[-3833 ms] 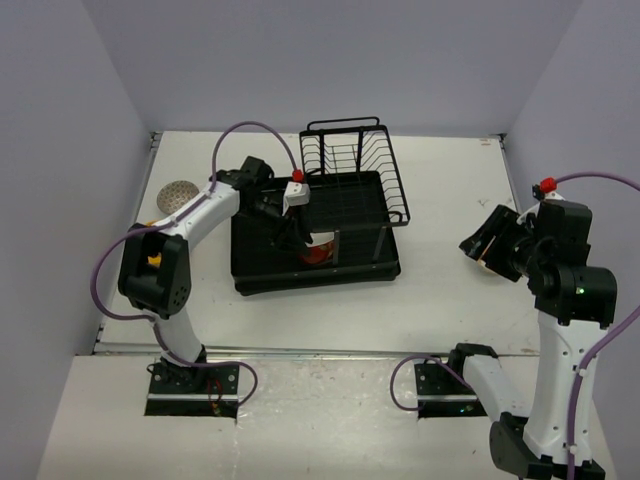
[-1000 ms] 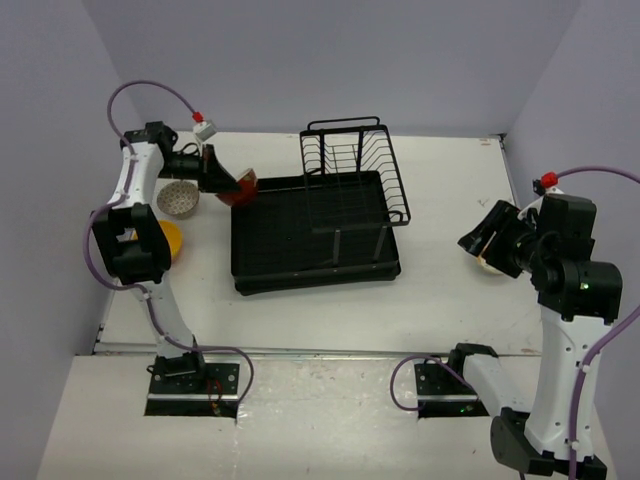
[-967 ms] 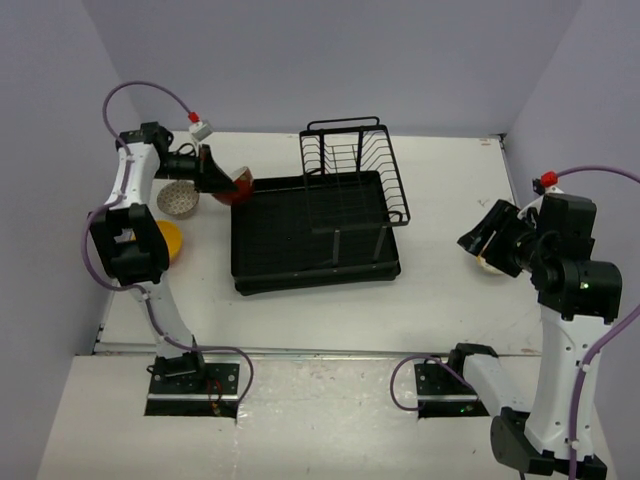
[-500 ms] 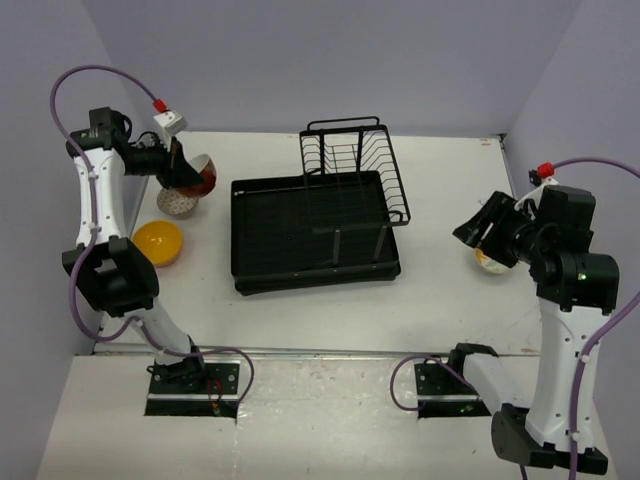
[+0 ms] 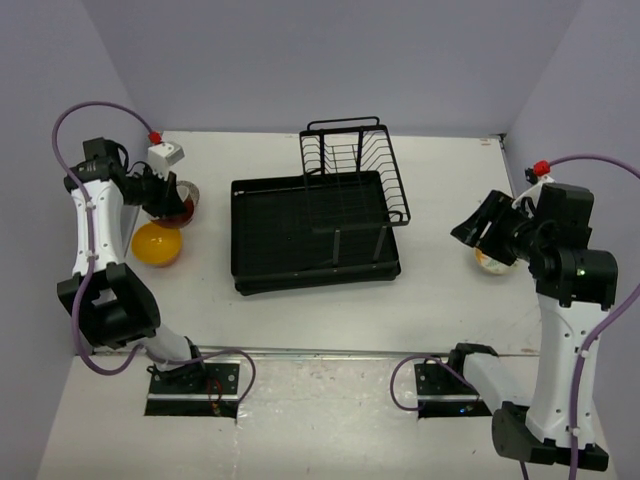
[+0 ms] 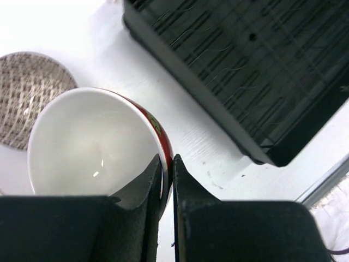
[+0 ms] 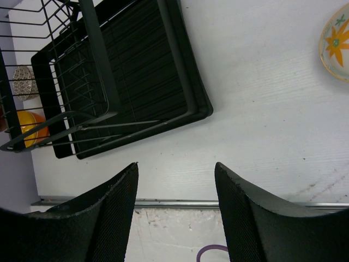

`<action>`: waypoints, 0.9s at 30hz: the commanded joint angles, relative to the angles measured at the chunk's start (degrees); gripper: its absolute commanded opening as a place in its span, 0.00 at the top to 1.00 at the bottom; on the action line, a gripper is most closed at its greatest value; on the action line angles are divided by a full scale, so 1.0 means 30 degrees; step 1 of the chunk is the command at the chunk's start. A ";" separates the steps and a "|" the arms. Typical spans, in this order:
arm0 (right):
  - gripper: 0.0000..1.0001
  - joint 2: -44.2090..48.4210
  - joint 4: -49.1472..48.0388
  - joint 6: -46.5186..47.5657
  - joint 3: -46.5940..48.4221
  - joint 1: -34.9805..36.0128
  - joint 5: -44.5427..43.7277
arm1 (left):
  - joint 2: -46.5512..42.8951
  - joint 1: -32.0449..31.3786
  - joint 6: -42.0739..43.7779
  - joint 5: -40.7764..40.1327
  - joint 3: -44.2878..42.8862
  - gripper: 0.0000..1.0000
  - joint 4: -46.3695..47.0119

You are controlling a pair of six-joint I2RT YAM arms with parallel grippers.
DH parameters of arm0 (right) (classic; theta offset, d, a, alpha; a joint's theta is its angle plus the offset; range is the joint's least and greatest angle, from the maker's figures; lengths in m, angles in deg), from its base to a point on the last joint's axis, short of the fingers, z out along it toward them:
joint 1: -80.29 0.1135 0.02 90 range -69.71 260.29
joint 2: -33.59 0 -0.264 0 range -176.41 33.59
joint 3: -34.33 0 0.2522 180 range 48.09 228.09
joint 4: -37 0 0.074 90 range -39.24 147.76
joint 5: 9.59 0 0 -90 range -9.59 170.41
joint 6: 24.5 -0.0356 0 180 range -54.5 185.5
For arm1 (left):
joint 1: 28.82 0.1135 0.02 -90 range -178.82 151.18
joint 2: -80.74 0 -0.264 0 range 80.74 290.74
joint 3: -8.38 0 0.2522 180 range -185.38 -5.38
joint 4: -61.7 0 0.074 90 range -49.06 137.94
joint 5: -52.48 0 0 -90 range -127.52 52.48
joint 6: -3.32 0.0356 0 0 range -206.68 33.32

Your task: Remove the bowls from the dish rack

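My left gripper (image 5: 168, 200) is shut on the rim of the glossy red bowl (image 5: 176, 211), which is white inside (image 6: 90, 147); one finger is inside the rim and one outside (image 6: 167, 164). The bowl hangs well above the table's far left, overlapping the brown-patterned bowl (image 6: 27, 95). Just in front lies the yellow bowl (image 5: 157, 243). The black dish rack (image 5: 315, 235) with its wire basket (image 5: 352, 160) holds no bowl that I can see. My right gripper (image 7: 176, 165) is open and holds nothing, above the table right of the rack. The flowered bowl (image 7: 335, 41) rests there, partly hidden under that arm (image 5: 490, 262).
The table's metal front edge (image 7: 180, 203) runs below the right gripper. Walls close in the table on the left, back and right. The rack's tray corner (image 6: 262, 153) lies to the right of the red bowl.
My left arm has carried the red bowl from the rack's left edge out to the far left beside the patterned and yellow bowls. The right arm has shifted slightly.
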 commanded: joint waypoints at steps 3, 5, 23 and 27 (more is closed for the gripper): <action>0.40 0.0281 -0.0396 0.0546 -0.0459 0.0022 0.0618 | -0.1411 0.0925 -0.1085 -0.2418 0.1150 1.00 0.3589; 0.40 0.0340 -0.0396 0.0576 -0.0664 0.0051 0.0589 | -0.1616 0.0955 -0.1291 -0.3065 0.1792 1.00 0.4149; 0.40 0.0018 -0.0279 0.0400 -0.0137 0.0051 0.0706 | -0.1529 0.1013 -0.2405 -0.8136 0.5252 1.00 0.7491; 0.40 0.0135 -0.0338 0.0342 -0.0371 0.0051 0.0735 | -0.1471 0.1013 -0.2376 -0.8518 0.5868 1.00 0.7842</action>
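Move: The left hand already holds the red bowl by its right-hand rim. The yellow bowl, with the orange one under it, stands about 12 cm to this hand's left, 5 cm back and 15 cm below. The patterned bowl is some 8 cm ahead and 7 cm left, and the dish rack's middle is about 30 cm to the right and level fore and aft, both some 17 cm below. From the idle right hand, the yellow bowl lies roughly 73 cm left, 8 cm ahead and 27 cm below. Down and to its left together, about 8 cm each way, the left hand carries the red bowl from beside the patterned bowl to right over the yellow one. The sideways travel dies out while the sinking goes on. On the way the wrist swings some 25 degrees, counter-clockwise and with the fingers steeper down, and the fingers keep their pinch on the rim. ##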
